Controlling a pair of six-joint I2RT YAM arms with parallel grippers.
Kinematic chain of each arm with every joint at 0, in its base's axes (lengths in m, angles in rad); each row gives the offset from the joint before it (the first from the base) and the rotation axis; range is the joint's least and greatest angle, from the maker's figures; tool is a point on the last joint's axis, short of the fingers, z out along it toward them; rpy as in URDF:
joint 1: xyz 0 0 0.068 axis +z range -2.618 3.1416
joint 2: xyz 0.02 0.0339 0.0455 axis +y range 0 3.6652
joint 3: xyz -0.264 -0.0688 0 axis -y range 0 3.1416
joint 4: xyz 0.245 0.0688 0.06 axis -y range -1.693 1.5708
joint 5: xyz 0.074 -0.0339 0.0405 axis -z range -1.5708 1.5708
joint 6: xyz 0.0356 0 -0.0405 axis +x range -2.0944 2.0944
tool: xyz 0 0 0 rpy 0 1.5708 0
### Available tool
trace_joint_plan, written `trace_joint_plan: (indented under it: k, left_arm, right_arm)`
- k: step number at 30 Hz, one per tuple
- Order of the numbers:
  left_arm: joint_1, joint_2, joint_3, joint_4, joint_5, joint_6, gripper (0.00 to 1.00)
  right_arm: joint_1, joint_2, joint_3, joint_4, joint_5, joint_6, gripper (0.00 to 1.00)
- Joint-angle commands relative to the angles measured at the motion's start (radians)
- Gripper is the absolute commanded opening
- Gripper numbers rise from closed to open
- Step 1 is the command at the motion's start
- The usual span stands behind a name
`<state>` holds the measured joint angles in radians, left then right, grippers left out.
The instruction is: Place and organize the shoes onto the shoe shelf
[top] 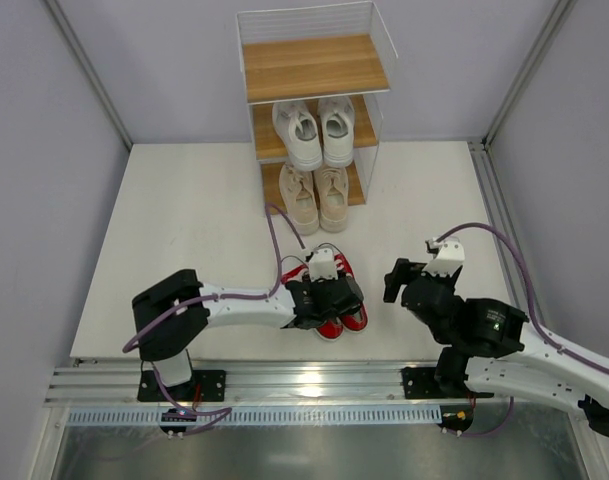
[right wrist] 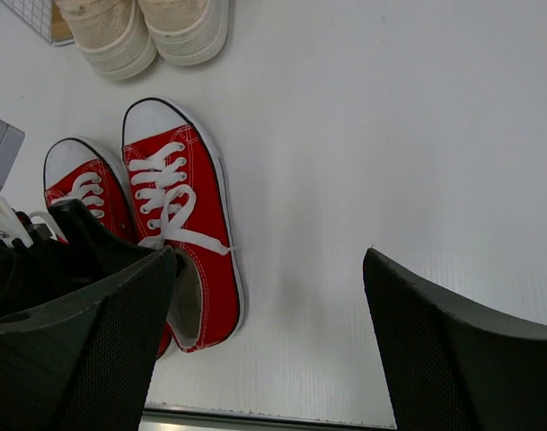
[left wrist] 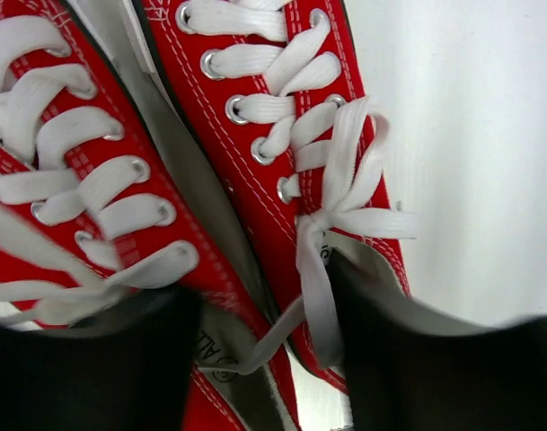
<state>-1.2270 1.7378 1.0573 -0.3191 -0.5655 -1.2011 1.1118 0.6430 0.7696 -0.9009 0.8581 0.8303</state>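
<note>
The red shoes stand side by side on the table near its front edge, toes pointing at the shoe shelf. My left gripper is down over their heel ends. In the left wrist view it is open, one finger in each shoe's mouth, with both inner collars and a loose white lace between the fingers. The right shoe and left shoe also show in the right wrist view. My right gripper hovers to their right, open and empty over bare table.
The white shoes sit on the shelf's middle board and the beige shoes on the bottom one, heels sticking out forward. The top board holds nothing. Grey walls close in the table on three sides; a metal rail runs along the front.
</note>
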Motion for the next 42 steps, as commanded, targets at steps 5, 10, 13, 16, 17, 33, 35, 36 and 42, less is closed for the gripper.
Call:
trace_joint_plan:
  k: [5, 10, 13, 16, 17, 33, 35, 36, 42]
  left_arm:
    - [0.018, -0.145, -0.089, 0.068, -0.057, -0.061, 0.76]
    - [0.017, -0.346, -0.123, 0.008, -0.095, -0.035, 0.82]
    - [0.015, -0.49, -0.146, -0.012, -0.135, -0.002, 0.83]
    - [0.015, -0.593, -0.16, -0.073, -0.168, 0.032, 0.84]
    - [0.015, -0.662, -0.169, -0.092, -0.19, 0.034, 0.84]
    - [0.015, -1.09, -0.364, -0.469, -0.261, -0.106, 0.86]
    - [0.017, -1.109, -0.37, -0.495, -0.263, -0.113, 0.86]
    - [0.015, -1.115, -0.372, -0.505, -0.264, -0.117, 0.86]
    - [0.017, -1.161, -0.376, -0.555, -0.274, -0.129, 0.86]
  right_arm:
    - [0.006, 0.072, -0.029, 0.161, -0.119, -0.115, 0.85]
    - [0.005, 0.101, -0.047, 0.238, -0.177, -0.148, 0.85]
    - [0.006, 0.119, -0.062, 0.301, -0.224, -0.181, 0.85]
    - [0.006, 0.153, -0.062, 0.358, -0.272, -0.207, 0.85]
    - [0.005, 0.18, -0.064, 0.382, -0.313, -0.215, 0.84]
    - [0.088, 0.536, -0.027, 0.614, -0.421, -0.096, 0.82]
    - [0.105, 0.602, 0.0, 0.567, -0.384, -0.067, 0.82]
    - [0.12, 0.625, 0.028, 0.547, -0.37, -0.042, 0.82]
    - [0.143, 0.722, 0.094, 0.413, -0.271, 0.046, 0.82]
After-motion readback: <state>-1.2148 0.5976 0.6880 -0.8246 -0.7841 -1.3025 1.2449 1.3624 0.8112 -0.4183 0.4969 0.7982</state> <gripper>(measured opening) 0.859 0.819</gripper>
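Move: The pair of red shoes lies under my left fingers, which are still down at the ankle openings: the left red shoe's middle is about 3 cm ahead and 5 cm left, the right one's 5 cm ahead and 2 cm right, both about 1 cm lower. From my right hand the left red shoe is some 19 cm left, 4 cm ahead and 15 cm below; the right one is 12 cm left, 6 cm ahead. The beige shoes stand 30 cm ahead of that hand, 18 cm left, 13 cm below. My left hand, already letting go, spreads its fingers wide, comes free of the red shoes straight up about 18 cm, then swings some 20 cm left, sinking 5 cm and tilting its fingers up. My right hand takes its place: left along the table, then increasingly down, tipping its open fingers down and turning counter-clockwise, to straddle the left shoe's heel opening without closing. ##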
